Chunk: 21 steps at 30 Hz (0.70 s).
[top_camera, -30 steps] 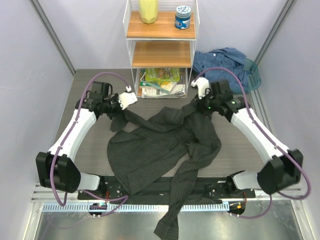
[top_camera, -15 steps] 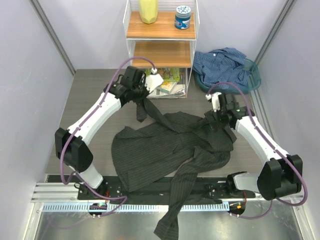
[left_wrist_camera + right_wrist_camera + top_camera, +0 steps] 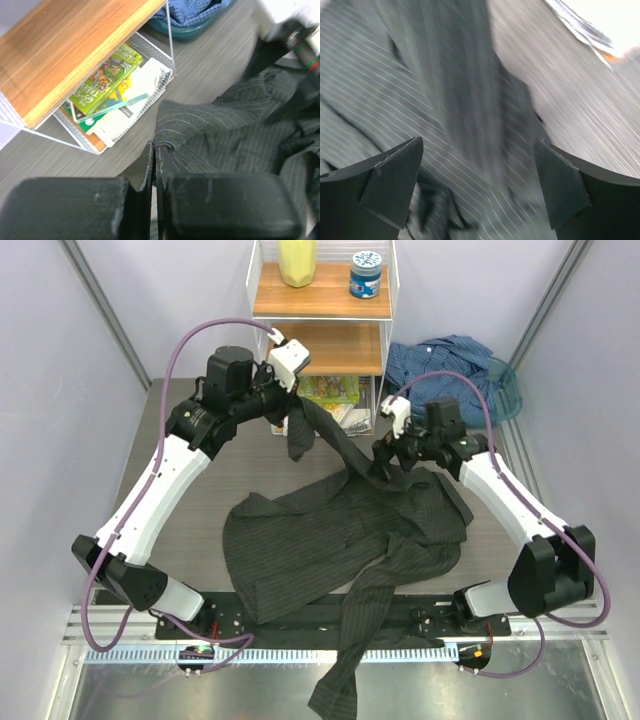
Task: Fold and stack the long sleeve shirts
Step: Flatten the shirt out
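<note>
The dark charcoal pinstriped shirt point(image 3: 330, 540) lies crumpled in the middle of the table, one sleeve trailing over the near edge. My left gripper point(image 3: 290, 418) is raised in front of the shelf and shut on a fold of this shirt point(image 3: 225, 130), which hangs stretched from it; in the left wrist view the gripper point(image 3: 154, 150) pinches the cloth edge. My right gripper point(image 3: 383, 462) hovers open over the shirt's far right part; in the right wrist view the gripper point(image 3: 477, 165) has only striped cloth point(image 3: 420, 75) below it. The blue shirt point(image 3: 450, 365) lies bunched at the back right.
A wire and wood shelf unit point(image 3: 322, 345) stands at the back centre, with books point(image 3: 325, 400) on its lowest tier, a yellow object point(image 3: 297, 262) and a blue jar point(image 3: 365, 275) on top. The blue shirt rests in a teal basket point(image 3: 508, 390). Grey walls close both sides.
My right gripper has opened, let go of the charcoal shirt and shifted left. My left arm has carried its pinched fold up and back toward the shelf.
</note>
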### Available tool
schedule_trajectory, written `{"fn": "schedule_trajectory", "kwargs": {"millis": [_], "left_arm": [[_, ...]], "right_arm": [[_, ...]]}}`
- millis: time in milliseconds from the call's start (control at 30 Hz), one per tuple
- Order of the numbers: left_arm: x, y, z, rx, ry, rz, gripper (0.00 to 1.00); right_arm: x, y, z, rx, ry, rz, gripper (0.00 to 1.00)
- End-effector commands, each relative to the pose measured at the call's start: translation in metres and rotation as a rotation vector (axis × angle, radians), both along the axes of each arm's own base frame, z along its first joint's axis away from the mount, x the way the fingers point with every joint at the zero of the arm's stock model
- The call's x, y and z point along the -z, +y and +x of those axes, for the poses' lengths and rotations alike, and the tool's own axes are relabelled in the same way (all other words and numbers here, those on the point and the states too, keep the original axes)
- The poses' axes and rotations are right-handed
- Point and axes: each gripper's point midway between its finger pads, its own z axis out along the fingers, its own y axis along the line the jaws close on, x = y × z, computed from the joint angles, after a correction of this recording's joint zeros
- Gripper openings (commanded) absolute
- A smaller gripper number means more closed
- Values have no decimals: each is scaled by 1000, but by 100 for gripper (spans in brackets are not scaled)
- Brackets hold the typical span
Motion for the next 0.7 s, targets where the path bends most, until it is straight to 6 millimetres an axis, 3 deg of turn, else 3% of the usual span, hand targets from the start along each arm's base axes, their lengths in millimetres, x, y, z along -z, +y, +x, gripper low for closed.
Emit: {"fn": "schedule_trajectory", "kwargs": {"millis": [0,67,267,333,400,500,533,600,667], "left_arm": [[-16,-10,-3,23,-12,-74,0],[-18,-11,-3,25,-22,-73,0],[-32,-7,-4,10,-57,-92,0],[-38,-10,-11,43,-63,-107,0],[-40,-12,-15,71,-68,-116,0],[-44,-8,-21,74,-87,-108,0],[-42,-8,-27,99,-82,-96,0],[-41,-31,-74,376,-65,-107,2],[-20,-51,-118,537,32,-81,9]], "right_arm": [[-56,60,5,-131,-104,175,98],[-50,74,-1,-160,-98,158,98],[-8,55,39,-1,-142,16,90],[1,50,52,47,-144,-15,72],[-4,42,64,101,-151,-10,52],[-20,22,81,180,-166,4,40],[-22,18,81,182,-160,7,22],[-38,10,85,200,-179,27,1],[-49,5,86,192,-178,52,1]]}}
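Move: Just in front of the wide-open right hand hangs the raised shirt edge, running up to the left gripper: the spot to catch is about 5 cm ahead, 3 cm to the left and 3 cm lower. The left gripper stands some 18 cm to the right hand's left, 4 cm farther out and 15 cm higher. The book shelf is roughly 16 cm ahead and 9 cm left, lower down. From the left hand, the catching spot lies about 15 cm right, 2 cm ahead and 19 cm below. Reaching left under the raised cloth by about 6 cm, the right hand then swings forward some 6 cm and back to the right, dipping slightly as its fingers close and pinch the shirt edge. The left hand keeps its pinch high up, staying nearly still until a late shift of about 3 cm back and slightly right. ##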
